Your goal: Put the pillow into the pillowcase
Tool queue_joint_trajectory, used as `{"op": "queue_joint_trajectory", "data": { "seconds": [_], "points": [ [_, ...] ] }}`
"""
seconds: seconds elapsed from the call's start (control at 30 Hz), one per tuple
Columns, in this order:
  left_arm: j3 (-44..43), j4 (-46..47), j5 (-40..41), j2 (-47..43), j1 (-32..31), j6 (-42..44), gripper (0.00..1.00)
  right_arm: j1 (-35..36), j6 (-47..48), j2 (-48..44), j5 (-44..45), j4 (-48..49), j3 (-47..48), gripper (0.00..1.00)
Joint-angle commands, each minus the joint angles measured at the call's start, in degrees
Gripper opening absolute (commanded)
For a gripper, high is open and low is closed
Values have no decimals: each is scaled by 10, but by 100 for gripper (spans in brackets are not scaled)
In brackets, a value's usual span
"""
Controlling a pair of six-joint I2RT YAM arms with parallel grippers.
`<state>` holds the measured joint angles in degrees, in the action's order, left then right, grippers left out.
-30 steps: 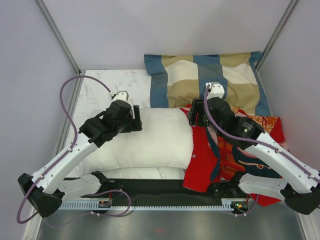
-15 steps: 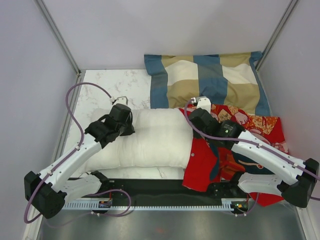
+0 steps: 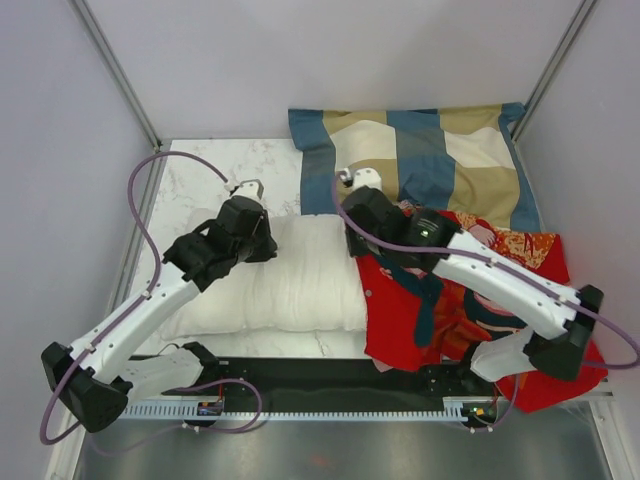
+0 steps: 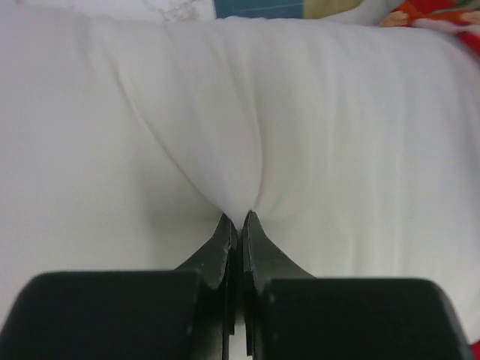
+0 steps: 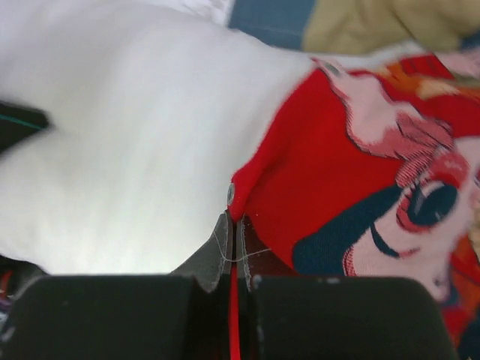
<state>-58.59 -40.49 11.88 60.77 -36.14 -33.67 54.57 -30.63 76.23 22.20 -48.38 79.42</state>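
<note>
The plain white pillow lies across the table's middle, its right end inside the red cartoon-printed pillowcase. My left gripper sits on the pillow's upper left part. In the left wrist view it is shut on a pinched fold of the pillow. My right gripper is at the case's open edge over the pillow. In the right wrist view it is shut on the red hem of the pillowcase, next to a small snap, with the pillow on its left.
A blue, tan and cream checked pillow leans at the back right. The marble tabletop shows at the back left. Grey walls and metal posts close in both sides. A black rail runs along the near edge.
Both grippers went from open to shut, the left on the pillow, the right on the pillowcase hem. The right arm moved left, drawing the case's edge further over the pillow.
</note>
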Motion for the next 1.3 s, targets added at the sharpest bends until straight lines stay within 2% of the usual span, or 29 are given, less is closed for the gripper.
{"op": "queue_joint_trajectory", "data": {
  "seconds": [0.0,0.03,0.07,0.17,0.27,0.33,0.43,0.47,0.57,0.63,0.73,0.77,0.8,0.83,0.9,0.93,1.03,1.1,1.2,1.23,1.27],
  "points": [
    [-121,24,-57,20,-62,-23,2,51,16,99,-58,74,170,0],
    [-147,15,-48,31,-74,-22,2,57,20,151,-58,59,209,0],
    [-201,5,-43,41,-93,-16,2,62,22,174,-60,49,288,0],
    [-290,-38,-36,70,-104,-8,2,75,28,243,-59,18,416,0],
    [-315,-47,-33,59,-104,-4,2,76,26,253,-48,14,441,0],
    [-303,-52,-20,43,-103,-2,2,75,24,231,-13,23,413,0],
    [-241,-52,3,22,-101,-10,2,67,15,190,6,52,314,0],
    [-199,-50,6,18,-98,-19,2,63,4,177,5,65,256,0],
    [-109,-30,11,0,-89,-37,2,53,-7,124,-6,113,159,0],
    [-64,-14,11,-11,-80,-45,2,51,-11,94,-8,127,127,6],
    [2,22,3,-28,-67,-53,3,50,-11,66,-11,131,87,34],
    [15,27,3,-30,-64,-54,11,51,-10,60,-13,131,73,48],
    [18,30,3,-32,-64,-52,16,51,-9,53,-16,130,65,51],
    [18,30,5,-31,-64,-49,35,50,-8,41,-19,130,51,53],
    [10,17,10,-36,-64,-41,51,51,-7,27,-27,123,35,59],
    [5,8,21,-39,-63,-39,65,53,-7,17,-29,116,23,60],
    [-27,-52,60,-53,-62,-32,78,66,-5,4,-22,87,5,64],
    [-38,-73,66,-64,-48,-30,86,99,-5,-1,0,60,0,66],
    [-20,-88,33,-99,11,-18,94,158,-19,-17,60,21,-8,67],
    [-8,-93,28,-112,48,-11,100,172,-34,-20,74,9,-13,68],
    [0,-94,18,-117,68,-8,100,198,-42,-24,90,0,-18,68]
  ]
}}
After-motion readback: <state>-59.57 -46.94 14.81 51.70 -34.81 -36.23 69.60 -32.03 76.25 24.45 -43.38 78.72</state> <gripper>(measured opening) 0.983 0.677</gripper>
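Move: The left hand is pinching up the pillow. The pillowcase's mouth, where it is being taken, lies about 19 cm to its right, some 5 cm back and 9 cm lower; the pillow's exposed middle is under it, about 3 cm back. The right hand has the mouth's rim. From it, the pillow's middle lies about 19 cm left, 5 cm back and 11 cm lower, the case's body roughly 20 cm right and 12 cm back, and the striped cloth about 18 cm ahead and 12 cm right. Still pinching pillow and rim, both hands lift and close on each other, the left some 13 cm up and 5 cm right, the right about 12 cm left and 8 cm up. They then sink, easing apart, and open to let go; the left lifts a few centimetres clear, leftward, while the open right draws back about 8 cm along the rim. ##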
